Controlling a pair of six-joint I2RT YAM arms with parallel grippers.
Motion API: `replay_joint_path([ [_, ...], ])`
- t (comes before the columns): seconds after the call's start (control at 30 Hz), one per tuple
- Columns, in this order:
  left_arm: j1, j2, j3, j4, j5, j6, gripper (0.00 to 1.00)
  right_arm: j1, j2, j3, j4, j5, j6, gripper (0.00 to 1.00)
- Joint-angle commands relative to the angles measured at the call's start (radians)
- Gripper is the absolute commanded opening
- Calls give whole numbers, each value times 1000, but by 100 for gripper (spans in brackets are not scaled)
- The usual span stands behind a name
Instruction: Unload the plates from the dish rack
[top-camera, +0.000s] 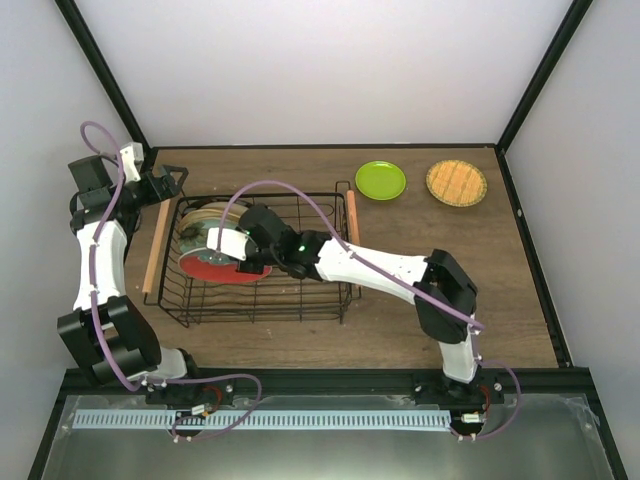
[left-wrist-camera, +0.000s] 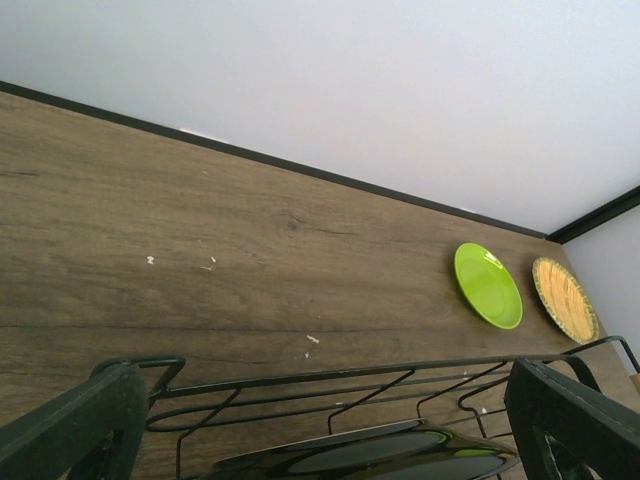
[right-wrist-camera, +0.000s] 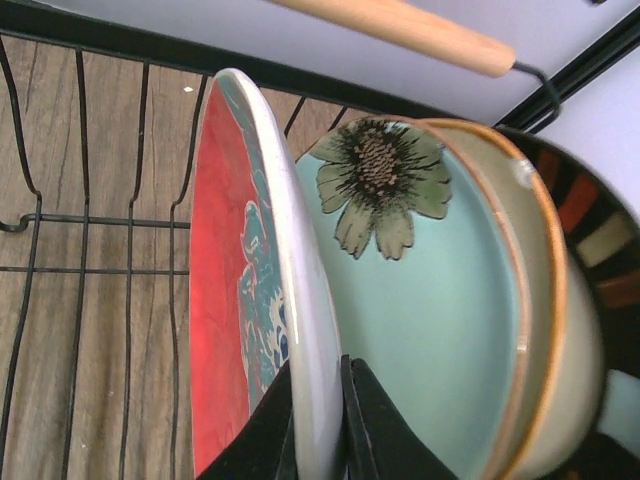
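The black wire dish rack (top-camera: 255, 320) stands left of centre on the table. Several plates stand on edge in its left end. In the right wrist view they are a red plate with a teal flower (right-wrist-camera: 225, 270), a pale teal plate (right-wrist-camera: 420, 300), a beige plate (right-wrist-camera: 545, 330) and a dark striped-rim plate (right-wrist-camera: 600, 230). My right gripper (right-wrist-camera: 318, 420) is shut on the red plate's rim (top-camera: 205, 265) inside the rack. My left gripper (left-wrist-camera: 322, 400) is open and empty over the rack's far left corner (top-camera: 170, 185). A lime-green plate (top-camera: 381, 180) and an orange gridded plate (top-camera: 456, 183) lie flat at the back right.
The rack has a wooden handle on its left side (top-camera: 155, 250) and on its right side (top-camera: 352, 232). The left wrist view shows the rack's wire rim (left-wrist-camera: 330, 375), the green plate (left-wrist-camera: 487, 285) and the orange plate (left-wrist-camera: 565, 298). A black frame borders the table.
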Motion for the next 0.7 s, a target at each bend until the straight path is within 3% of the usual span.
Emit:
replay_joint_path([
  [0.0, -5, -1, -5, 22, 26, 8, 100, -11, -131, 123, 105, 108, -102, 1],
  [0.47, -5, 17, 33, 24, 27, -7, 100, -28, -306, 190, 92, 199, -125, 1],
  [0.67, -5, 34, 42, 32, 29, -27, 100, -144, -417, 274, 130, 199, -29, 1],
])
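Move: The red plate is already pinched at its right rim in my right hand, its middle about 7 cm to the left, 2 cm ahead and 4 cm below my fingers. The mint flower plate stands just behind it, some 6 cm ahead, 7 cm left and 7 cm below my hand. The green plate lies roughly 30 cm ahead and 34 cm right, about 20 cm down. From my open left hand the red plate is some 12 cm back, 13 cm right and 10 cm lower. With my right hand I keep the rim pinched and lift the red plate almost straight up out of the rack, slowly at first and then faster, some 18 cm in all. The lift drifts increasingly rightward, about 7 cm, and my wrist tips the fingers up towards level, rolling and turning a little clockwise, some 20 degrees altogether. ##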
